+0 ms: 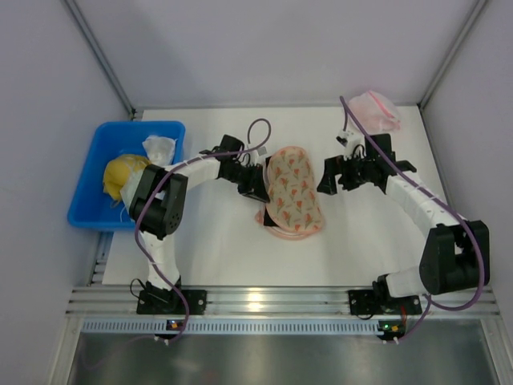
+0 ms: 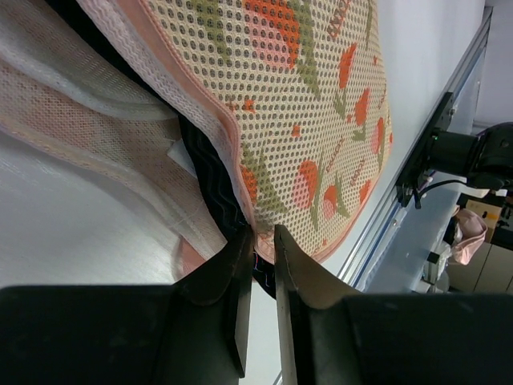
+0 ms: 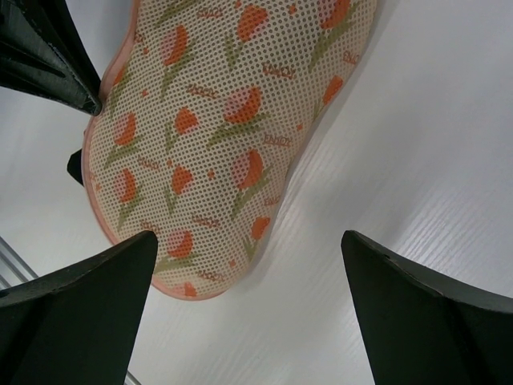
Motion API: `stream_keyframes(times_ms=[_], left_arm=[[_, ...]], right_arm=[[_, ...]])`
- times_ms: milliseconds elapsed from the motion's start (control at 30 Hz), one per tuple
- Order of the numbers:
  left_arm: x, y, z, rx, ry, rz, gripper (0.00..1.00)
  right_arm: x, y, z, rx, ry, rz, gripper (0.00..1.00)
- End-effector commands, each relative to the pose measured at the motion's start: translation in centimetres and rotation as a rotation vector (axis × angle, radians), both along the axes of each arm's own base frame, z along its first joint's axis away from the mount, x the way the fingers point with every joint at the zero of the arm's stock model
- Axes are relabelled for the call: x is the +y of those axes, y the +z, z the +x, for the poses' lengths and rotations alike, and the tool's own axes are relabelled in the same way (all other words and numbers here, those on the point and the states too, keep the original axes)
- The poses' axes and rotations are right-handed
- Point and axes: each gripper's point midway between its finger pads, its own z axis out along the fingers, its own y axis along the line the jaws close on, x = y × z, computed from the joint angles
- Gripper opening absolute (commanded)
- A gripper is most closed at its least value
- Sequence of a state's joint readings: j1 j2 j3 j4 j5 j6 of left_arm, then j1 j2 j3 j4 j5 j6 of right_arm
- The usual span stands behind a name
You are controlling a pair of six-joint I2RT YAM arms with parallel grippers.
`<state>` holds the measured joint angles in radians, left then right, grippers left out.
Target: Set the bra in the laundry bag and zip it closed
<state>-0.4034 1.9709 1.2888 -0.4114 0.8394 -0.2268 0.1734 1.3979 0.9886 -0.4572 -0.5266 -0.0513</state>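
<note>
The laundry bag, a peach mesh pouch with red-orange flower marks, lies in the middle of the table. Its upper flap is lifted along its left side, and the black bra shows inside the gap. My left gripper sits at the bag's left rim. In the left wrist view its jaws are pinched on the pink zipper edge, with black fabric just behind. My right gripper hovers right of the bag, apart from it. In the right wrist view it stands wide open over the laundry bag and holds nothing.
A blue bin stands at the left with a yellow cloth lump and a white cloth in it. A pink-and-white mesh bundle lies at the back right corner. The metal rail runs along the near edge.
</note>
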Motion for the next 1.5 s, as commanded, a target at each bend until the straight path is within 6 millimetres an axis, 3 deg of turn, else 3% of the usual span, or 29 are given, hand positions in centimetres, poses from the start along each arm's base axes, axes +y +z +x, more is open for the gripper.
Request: stream_keyframes(times_ms=[0, 100, 233, 433, 600, 700, 833, 1033, 1167, 1467], left_arm=[[-0.5, 1.3, 0.8, -0.021, -0.005, -0.041, 0.22], [-0.5, 0.9, 1.1, -0.026, 0.000, -0.029, 0.18], [0.3, 0.0, 1.4, -0.024, 0.036, 0.016, 0.00], [5.5, -4.9, 3.1, -0.032, 0.159, 0.258, 0.00], [7.4, -9.3, 2.5, 0.031, 0.137, 0.386, 0.00], [8.2, -10.7, 2.1, 0.054, 0.121, 0.442, 0.00], [8.9, -11.6, 1.4, 0.078, 0.117, 0.479, 0.00], [9.1, -12.4, 1.3, 0.096, 0.110, 0.490, 0.00], [9.2, -12.7, 1.4, 0.102, 0.113, 0.491, 0.00], [9.0, -12.9, 1.3, 0.116, 0.110, 0.482, 0.00]], right_arm=[[0.3, 0.4, 0.8, -0.025, 0.004, 0.030, 0.99], [0.4, 0.5, 0.9, -0.030, 0.004, 0.030, 0.99], [0.4, 0.2, 0.8, -0.020, 0.006, 0.029, 0.99], [0.3, -1.3, 0.1, 0.027, -0.001, 0.037, 0.99], [1.0, -2.8, -0.4, 0.099, -0.019, 0.093, 0.95], [1.6, -3.6, -0.9, 0.135, -0.025, 0.149, 0.92], [2.6, -4.1, -1.0, 0.182, -0.028, 0.262, 0.86], [3.8, -6.4, -2.3, 0.323, -0.038, 0.424, 0.76], [4.6, -6.2, -1.3, 0.292, -0.032, 0.527, 0.73], [5.9, -8.6, -1.8, 0.413, -0.036, 0.640, 0.57]])
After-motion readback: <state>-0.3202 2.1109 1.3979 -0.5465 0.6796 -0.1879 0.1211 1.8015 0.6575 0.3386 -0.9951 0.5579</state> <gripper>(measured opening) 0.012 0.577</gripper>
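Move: The laundry bag's left rim lies right between my left hand's barely parted fingertips. Black bra ends stick out there, one about 11 cm ahead and one 4 cm back of that hand, both some 5 cm below. For my right hand, the near half of the bag's right edge is about 4 cm left, 3 cm back and 11 cm down; the bag's middle is some 12 cm left and 2 cm ahead, equally low. I shut my left fingers on the rim, then carry it about 5 cm left, 3 cm forward and 5 cm down to the table, tipping steeper, and hold it there. Then my right hand sinks some 9 cm, shifting left and slightly back towards the bag's right edge, fingers swinging flatter to point left and narrowing to roughly half open. ##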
